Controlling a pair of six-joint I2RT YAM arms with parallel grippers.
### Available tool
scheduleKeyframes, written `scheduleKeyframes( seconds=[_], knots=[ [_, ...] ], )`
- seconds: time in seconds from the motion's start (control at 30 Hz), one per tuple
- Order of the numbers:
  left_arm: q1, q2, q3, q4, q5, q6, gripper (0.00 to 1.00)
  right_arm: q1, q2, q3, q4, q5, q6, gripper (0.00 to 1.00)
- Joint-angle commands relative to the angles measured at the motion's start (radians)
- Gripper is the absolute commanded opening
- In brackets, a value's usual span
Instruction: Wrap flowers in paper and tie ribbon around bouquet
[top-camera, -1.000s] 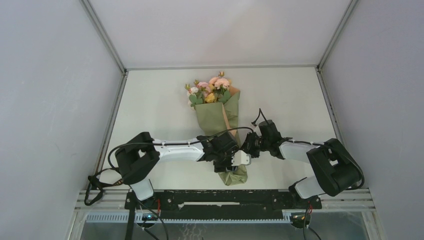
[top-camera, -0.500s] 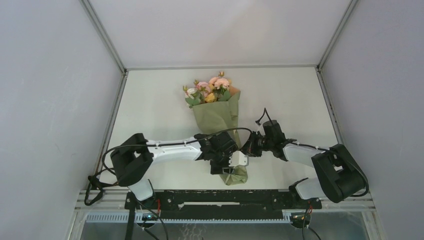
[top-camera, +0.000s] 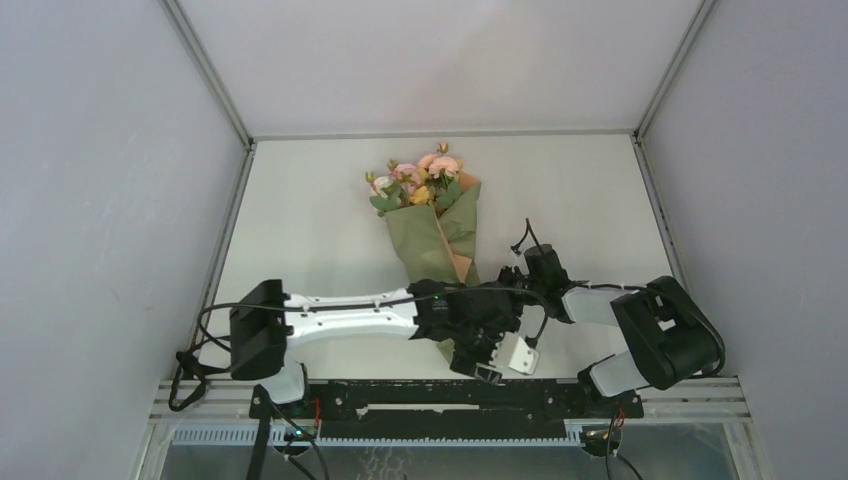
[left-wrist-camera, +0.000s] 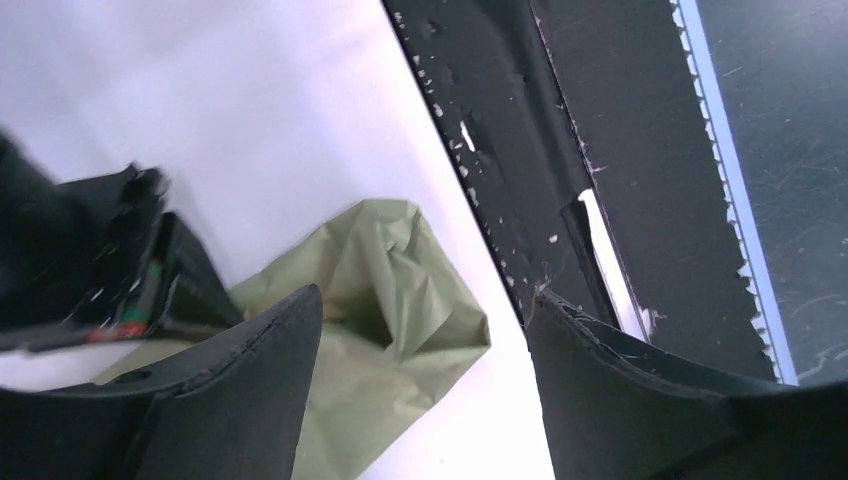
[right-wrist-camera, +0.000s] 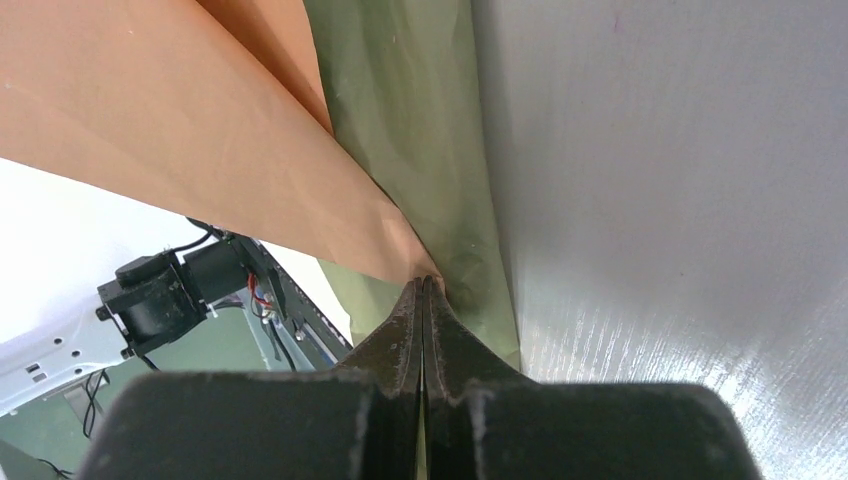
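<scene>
The bouquet lies in the middle of the table, its pink and yellow flowers (top-camera: 420, 180) at the far end. The olive paper (top-camera: 432, 238) forms a cone with a tan-orange strip showing. In the right wrist view my right gripper (right-wrist-camera: 422, 284) is shut, its tips pinching the paper's (right-wrist-camera: 250, 140) tan edge where it meets the olive face. My left gripper (top-camera: 487, 366) is open above the cone's crumpled lower end (left-wrist-camera: 400, 290), near the front edge. Nothing sits between its fingers (left-wrist-camera: 260, 370). I see no ribbon in any view.
A black rail (top-camera: 400, 395) runs along the table's front edge, directly beside the left gripper (left-wrist-camera: 422, 305). My left forearm (top-camera: 350, 310) lies across the table left of the cone. Grey walls enclose the table on three sides.
My left gripper has opened wider and swung right and toward the front edge, off the cone. The right gripper has closed on the paper edge, and more tan strip now shows.
</scene>
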Motion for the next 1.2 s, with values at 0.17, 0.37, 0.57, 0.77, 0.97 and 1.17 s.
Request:
scheduleKeyframes(
  seconds=[0.17, 0.37, 0.57, 0.77, 0.97, 1.17],
  knots=[
    [-0.012, 0.137, -0.041, 0.13, -0.128, 0.038, 0.75, -0.004, -0.01, -0.004, 0.042, -0.008, -0.004, 0.0],
    [-0.012, 0.119, -0.142, 0.136, -0.128, 0.031, 0.48, -0.017, -0.07, -0.004, -0.029, 0.009, -0.042, 0.0],
    [-0.013, 0.1, -0.232, 0.139, -0.071, 0.003, 0.36, -0.028, -0.106, -0.004, -0.083, 0.006, -0.063, 0.0],
    [-0.01, 0.094, -0.279, 0.162, -0.084, 0.004, 0.32, -0.015, -0.156, -0.016, -0.143, -0.003, -0.075, 0.0],
    [0.033, 0.108, -0.34, 0.21, 0.043, 0.079, 0.12, -0.022, -0.226, -0.039, -0.123, -0.068, -0.082, 0.03],
    [0.109, 0.143, -0.31, 0.139, 0.234, 0.179, 0.0, -0.019, -0.212, -0.023, -0.104, -0.088, -0.103, 0.01]
  ],
)
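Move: The bottom fold of the green paper, standing up crumpled, lies about 10 cm below the left hand, some 3 cm to its left and 1 cm ahead. The table's near edge runs roughly 4 cm back of that hand; the orange lining strip shows some 18 cm ahead and 4 cm left. The right fingertips are already shut at the wrap's overlap edge, with the bottom fold about 11 cm back and 3 cm left of them. The left fingers pinch the crumpled bottom fold of the green paper: the hand drops about 10 cm onto it, drifting some 3 cm left, the wide-open fingers closing partway on the descent and shutting once the hand is down. The right hand first stays, fingers shut at the overlap edge, then draws up and back towards the left hand, 2 to 3 cm each way. ##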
